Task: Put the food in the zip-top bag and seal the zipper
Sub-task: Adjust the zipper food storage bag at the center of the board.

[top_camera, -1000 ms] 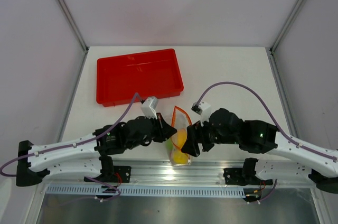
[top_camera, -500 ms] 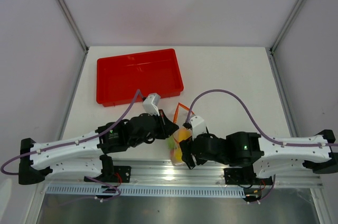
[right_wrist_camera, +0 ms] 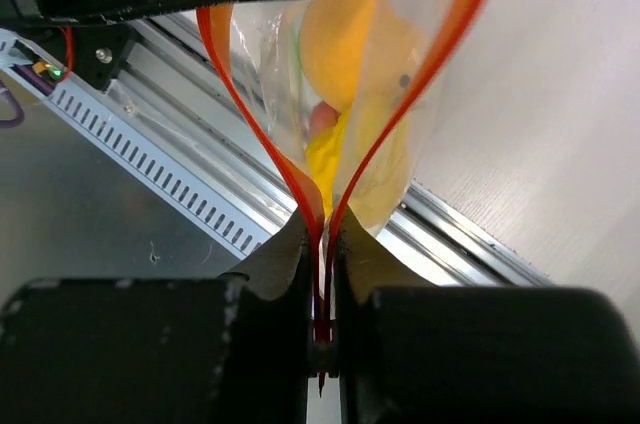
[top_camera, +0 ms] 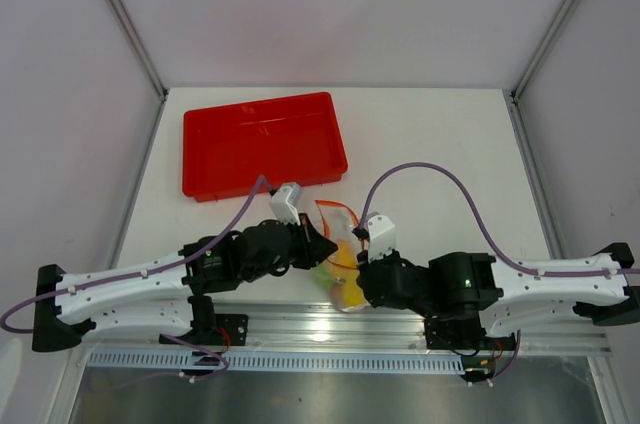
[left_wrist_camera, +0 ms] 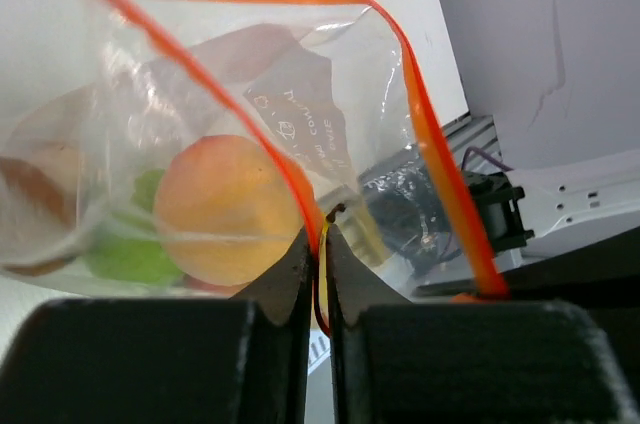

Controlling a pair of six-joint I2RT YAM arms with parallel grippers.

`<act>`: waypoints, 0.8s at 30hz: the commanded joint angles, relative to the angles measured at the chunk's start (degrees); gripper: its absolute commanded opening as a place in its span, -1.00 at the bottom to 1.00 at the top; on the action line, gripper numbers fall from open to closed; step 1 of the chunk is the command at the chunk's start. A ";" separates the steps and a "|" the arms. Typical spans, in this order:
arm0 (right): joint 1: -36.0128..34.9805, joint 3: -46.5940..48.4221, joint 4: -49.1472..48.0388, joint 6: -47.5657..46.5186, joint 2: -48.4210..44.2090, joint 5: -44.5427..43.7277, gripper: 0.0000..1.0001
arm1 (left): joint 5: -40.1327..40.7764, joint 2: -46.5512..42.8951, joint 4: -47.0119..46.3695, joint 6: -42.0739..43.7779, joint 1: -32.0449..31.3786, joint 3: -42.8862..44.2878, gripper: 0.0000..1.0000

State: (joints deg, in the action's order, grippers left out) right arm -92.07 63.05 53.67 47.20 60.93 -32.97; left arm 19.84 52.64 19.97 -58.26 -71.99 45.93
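The clear zip-top bag [top_camera: 341, 249] hangs between my two grippers near the table's front edge, its mouth partly open. Inside it is the food: an orange-yellow peach [left_wrist_camera: 225, 209], a green apple [left_wrist_camera: 128, 252], a brownish piece [left_wrist_camera: 28, 212], a yellow piece [right_wrist_camera: 336, 159] and a red-pink fruit [right_wrist_camera: 321, 117]. My left gripper [left_wrist_camera: 322, 236] is shut on one side of the orange-red zipper [left_wrist_camera: 432, 149]. My right gripper [right_wrist_camera: 322, 231] is shut on the zipper [right_wrist_camera: 300, 184] where its two strips come together. From above, the left gripper [top_camera: 320, 243] sits left of the bag and the right gripper [top_camera: 359, 266] at its right.
An empty red tray [top_camera: 262, 142] lies at the back left of the table. The aluminium rail [top_camera: 330, 322] along the front edge runs just below the bag. Purple cables [top_camera: 430, 169] loop above the right arm.
The right gripper has shut on the bag's zipper. The left gripper has kept its hold, barely moving.
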 commanded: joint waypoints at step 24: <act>5.59 0.23 -5.95 -23.56 -12.94 26.71 -1.00 | -38.77 -14.60 -16.01 58.06 -0.26 2.14 0.99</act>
State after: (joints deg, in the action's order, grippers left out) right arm -87.07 61.84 50.19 26.65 48.42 -11.92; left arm -3.36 34.57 8.71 -12.32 -71.99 46.30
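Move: Both grippers already pinch the orange zipper edge of the food bag, whose filled middle lies about 3 cm back, 3 cm right and 8 cm below the left one. From that hand the peach is roughly 2 cm ahead, 3 cm right and 8 cm down; the yellow fruit is about 8 cm back, 3 cm right and 10 cm down. For the right gripper, the bag's middle is some 3 cm ahead, 3 cm left and 9 cm down. Open the left gripper wide to let go of the zipper edge, easing left first, then climb about 12 cm and draw back some 6 cm, tipping the fingers up by about 45 degrees and swinging them clockwise. Keep the right gripper pinched on its end of the zipper, raise it about 4 cm, then pull back 3 cm and slightly right, turning counter-clockwise. ##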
